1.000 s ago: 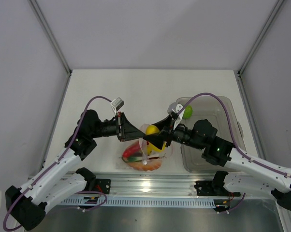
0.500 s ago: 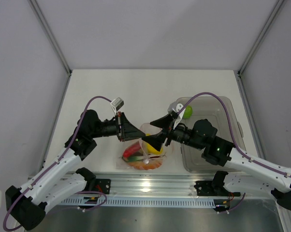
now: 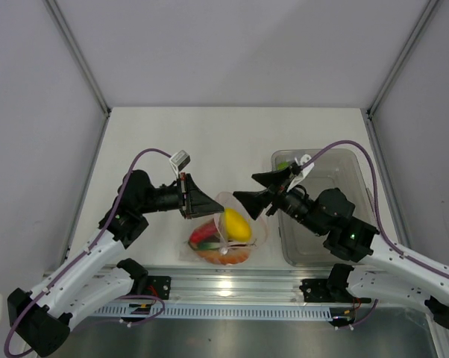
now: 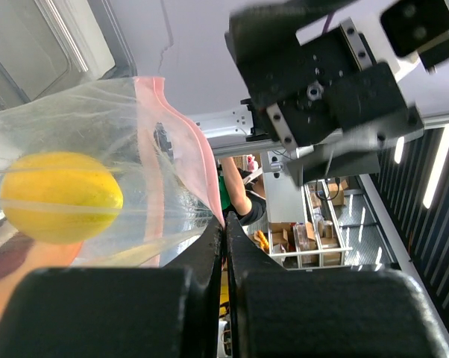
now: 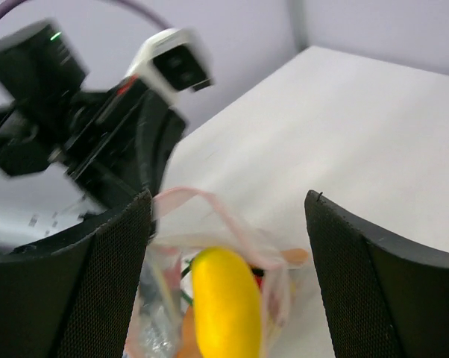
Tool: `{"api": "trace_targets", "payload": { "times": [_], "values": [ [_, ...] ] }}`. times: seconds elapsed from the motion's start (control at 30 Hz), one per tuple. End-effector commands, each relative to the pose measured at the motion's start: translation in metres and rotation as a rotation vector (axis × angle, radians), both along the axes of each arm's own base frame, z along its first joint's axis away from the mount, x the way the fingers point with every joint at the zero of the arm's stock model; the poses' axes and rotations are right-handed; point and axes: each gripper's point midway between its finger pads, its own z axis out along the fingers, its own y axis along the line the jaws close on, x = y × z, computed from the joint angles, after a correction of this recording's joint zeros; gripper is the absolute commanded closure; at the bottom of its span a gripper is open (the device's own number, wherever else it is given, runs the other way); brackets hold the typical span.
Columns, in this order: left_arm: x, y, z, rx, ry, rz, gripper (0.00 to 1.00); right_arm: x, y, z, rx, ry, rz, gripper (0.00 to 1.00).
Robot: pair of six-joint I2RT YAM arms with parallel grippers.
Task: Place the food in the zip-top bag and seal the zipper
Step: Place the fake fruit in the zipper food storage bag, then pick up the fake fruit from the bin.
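The zip-top bag (image 3: 259, 230) sits near the table's front edge, between the two arms, with its mouth held up and open. My left gripper (image 3: 212, 203) is shut on the pink zipper (image 4: 186, 145) at the mouth's left edge. A yellow lemon-like fruit (image 3: 236, 224) lies inside the bag on top of a red chili (image 3: 203, 233) and an orange piece (image 3: 226, 256). My right gripper (image 3: 244, 186) hangs open just above and to the right of the mouth, with nothing between its fingers. From the right wrist, the yellow fruit (image 5: 224, 306) shows below the zipper (image 5: 209, 200).
A rigid clear bin (image 3: 344, 168) stands to the right of the bag, with a green round fruit (image 3: 283, 165) in its far left corner. The right arm reaches over the bin's left side. A metal rail (image 3: 232, 287) runs along the near edge.
The right gripper opened and let go of the yellow fruit, which dropped into the bag. That gripper then drew back up and to the right. The left gripper has kept its hold.
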Motion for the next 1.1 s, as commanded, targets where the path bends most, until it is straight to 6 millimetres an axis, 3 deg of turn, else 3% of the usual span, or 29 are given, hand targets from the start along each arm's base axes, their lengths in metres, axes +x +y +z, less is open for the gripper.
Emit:
{"api": "trace_targets", "payload": {
  "times": [0.0, 0.13, 0.27, 0.5, 0.8, 1.07],
  "values": [
    [-0.007, 0.004, 0.027, -0.057, -0.070, -0.018, 0.99, 0.040, -0.046, 0.000, 0.065, 0.112, -0.329, 0.16],
    [-0.007, 0.004, 0.024, -0.055, -0.066, -0.018, 0.99, 0.066, -0.100, -0.021, 0.098, 0.237, -0.594, 0.14],
    [-0.007, 0.004, 0.024, -0.055, -0.066, -0.016, 0.99, 0.095, -0.159, -0.059, 0.085, 0.376, -0.854, 0.13],
    [-0.007, 0.004, 0.021, -0.049, -0.060, -0.011, 0.99, 0.135, -0.207, -0.125, 0.043, 0.628, -1.020, 0.14],
    [-0.008, 0.004, 0.019, -0.039, -0.055, -0.011, 0.99, 0.174, -0.208, -0.197, -0.005, 0.865, -1.004, 0.15],
    [-0.009, 0.004, 0.014, -0.033, -0.044, -0.019, 0.99, 0.202, -0.193, -0.231, -0.007, 0.946, -0.883, 0.11]
  ]
}}
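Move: The green fruit sits in the far-left corner of the grey tray, about 24 cm ahead of the right hand, 17 cm to its right and some 29 cm below. The tray's middle is roughly 10 cm ahead and 31 cm right of that hand. The yellow fruit in the bag is some 3 cm back, 1 cm left and 20 cm below. From the left hand, the green fruit lies about 28 cm ahead, 23 cm right and 25 cm below. The empty right hand leaves the bag's mouth and swings right and forward over the tray, then mostly sinks towards the green fruit, ending about 24 cm lower, 21 cm farther right and 18 cm farther out. On the way its wrist turns clockwise and tips the wide-open fingers down, each by some 55 degrees, while the left hand stays put with its shut fingers still pinching the bag's edge. ##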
